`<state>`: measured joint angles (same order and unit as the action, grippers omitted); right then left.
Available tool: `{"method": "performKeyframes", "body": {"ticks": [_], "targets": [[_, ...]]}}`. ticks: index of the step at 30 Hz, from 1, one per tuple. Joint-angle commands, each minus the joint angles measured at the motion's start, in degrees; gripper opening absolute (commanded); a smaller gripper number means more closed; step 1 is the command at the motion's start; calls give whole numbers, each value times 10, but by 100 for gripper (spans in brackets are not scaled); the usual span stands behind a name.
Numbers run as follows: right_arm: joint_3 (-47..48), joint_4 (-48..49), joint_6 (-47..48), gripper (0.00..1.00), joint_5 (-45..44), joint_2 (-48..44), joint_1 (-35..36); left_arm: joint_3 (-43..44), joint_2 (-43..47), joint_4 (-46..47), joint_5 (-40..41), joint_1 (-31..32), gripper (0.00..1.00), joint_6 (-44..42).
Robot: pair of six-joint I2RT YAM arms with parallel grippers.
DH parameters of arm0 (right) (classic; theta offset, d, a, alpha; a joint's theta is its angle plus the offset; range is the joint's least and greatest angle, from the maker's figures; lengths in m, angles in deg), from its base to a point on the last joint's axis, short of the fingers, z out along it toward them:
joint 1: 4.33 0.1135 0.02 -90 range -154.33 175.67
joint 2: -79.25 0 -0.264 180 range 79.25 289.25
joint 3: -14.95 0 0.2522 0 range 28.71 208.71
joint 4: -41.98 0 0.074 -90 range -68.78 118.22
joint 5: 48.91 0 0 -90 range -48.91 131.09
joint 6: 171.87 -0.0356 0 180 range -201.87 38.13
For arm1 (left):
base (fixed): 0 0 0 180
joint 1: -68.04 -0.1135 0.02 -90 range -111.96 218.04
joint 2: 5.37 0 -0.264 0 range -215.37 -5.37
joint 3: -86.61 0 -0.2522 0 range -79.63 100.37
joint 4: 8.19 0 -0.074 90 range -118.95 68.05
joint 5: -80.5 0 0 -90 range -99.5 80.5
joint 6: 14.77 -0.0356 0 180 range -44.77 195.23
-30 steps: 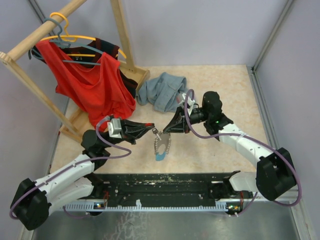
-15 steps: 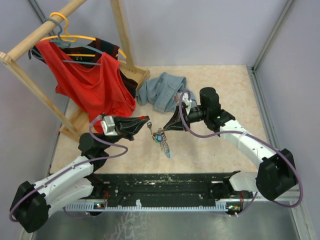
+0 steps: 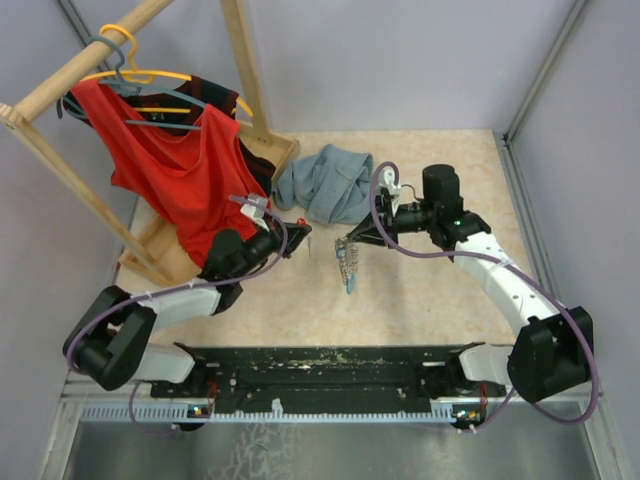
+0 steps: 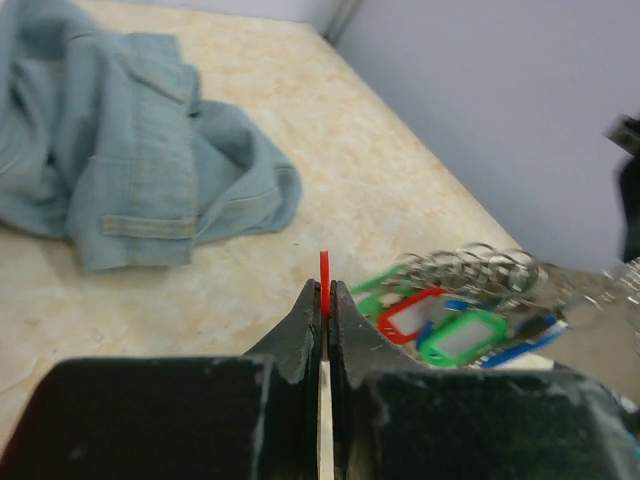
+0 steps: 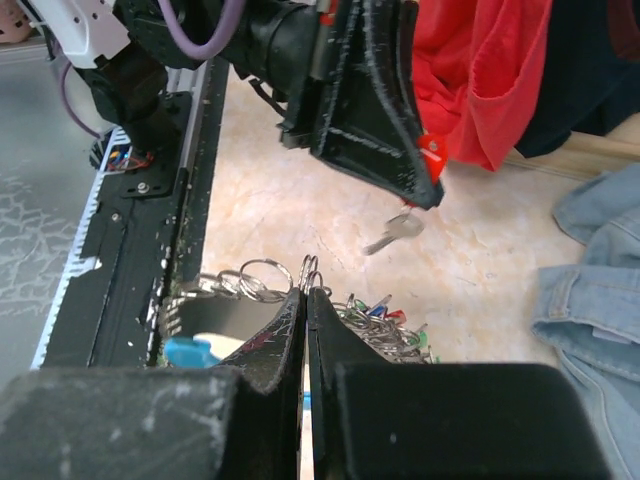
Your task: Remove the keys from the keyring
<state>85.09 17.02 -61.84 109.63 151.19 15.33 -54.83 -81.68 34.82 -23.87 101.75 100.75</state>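
My left gripper is shut on the red head of one key. Its metal blade hangs free, apart from the ring. In the right wrist view the left gripper is above and ahead. My right gripper is shut on the silvery rings of the keyring, which dangles from it over the table, its light blue part lowest. The other keys, with red, green and blue heads, bunch on the chain just right of the left fingertips.
A grey-blue denim garment lies crumpled behind both grippers. A wooden clothes rack with a red shirt on hangers stands at the back left, close to the left arm. Grey walls enclose the beige table.
The left gripper has moved down and back toward the rack with the red key, which now hangs separate from the ring. The right gripper has carried the keyring right and slightly back.
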Motion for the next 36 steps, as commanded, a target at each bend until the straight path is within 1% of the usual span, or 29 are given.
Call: {"method": "performKeyframes", "body": {"ticks": [1, 5, 9, 12, 15, 22, 26, 27, 28, 29, 31, 32, 34, 36], "targets": [[41, 14, 10, 0, 18, -30, -14, 46, -13, -106, 133, -20, 3, 99], [40, 14, 10, 0, 19, -27, -15, 73, -13, -219, 230, -22, 3, 162], [40, 15, 9, 0, 20, -27, -15, 94, -21, -345, 308, -22, 4, 283], [38, 20, 4, 0, 21, -30, -15, 78, -7, -371, 362, -23, 6, 352], [34, 30, -2, 0, 23, -29, -15, 76, -8, -398, 393, -25, 8, 403], [29, 38, -7, 0, 23, -31, -15, 71, -38, -408, 391, -44, 8, 492], [26, 43, -8, 0, 23, -31, -15, 64, -36, -421, 406, -48, 9, 530], [25, 43, -8, 0, 24, -30, -15, 63, -33, -425, 408, -48, 12, 538], [24, 44, -8, 0, 24, -29, -15, 60, -29, -429, 410, -48, 18, 545], [24, 44, -7, 0, 25, -27, -15, 60, -26, -440, 409, -48, 29, 548], [24, 44, -7, 0, 28, -25, -15, 62, -12, -456, 404, -47, 56, 537], [24, 44, -8, 0, 29, -24, -15, 61, -1, -463, 399, -47, 65, 529], [23, 45, -9, 0, 30, -24, -14, 51, 27, -473, 390, -48, 73, 508], [23, 44, -9, 0, 29, -21, -14, 32, 59, -467, 375, -47, 75, 485]]}}
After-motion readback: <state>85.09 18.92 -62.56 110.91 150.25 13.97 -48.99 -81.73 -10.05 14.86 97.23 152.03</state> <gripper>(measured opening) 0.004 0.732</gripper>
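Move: The bare patch of table for the red key, which the left fingers already hold off the ring, lies about 7 cm ahead of the left hand, 6 cm to its left and some 19 cm below. The jeans lie about 28 cm ahead and 8 cm to that hand's right. The keyring hangs at the right fingertips, roughly 12 cm right of the left hand and 3 cm back. From the right hand, the patch is about 17 cm left, 10 cm ahead and 24 cm down. The red key, already free of the ring, is carried away from the keyring by the left hand: at first forward and left, then mostly left and down, some 12 cm left and 11 cm down in all. The wrist swings counter-clockwise and tips the fingers downward, and near the end they open wide and let go of the key. The right hand stays in place with its fingers shut, rising only about 1 cm late on. ##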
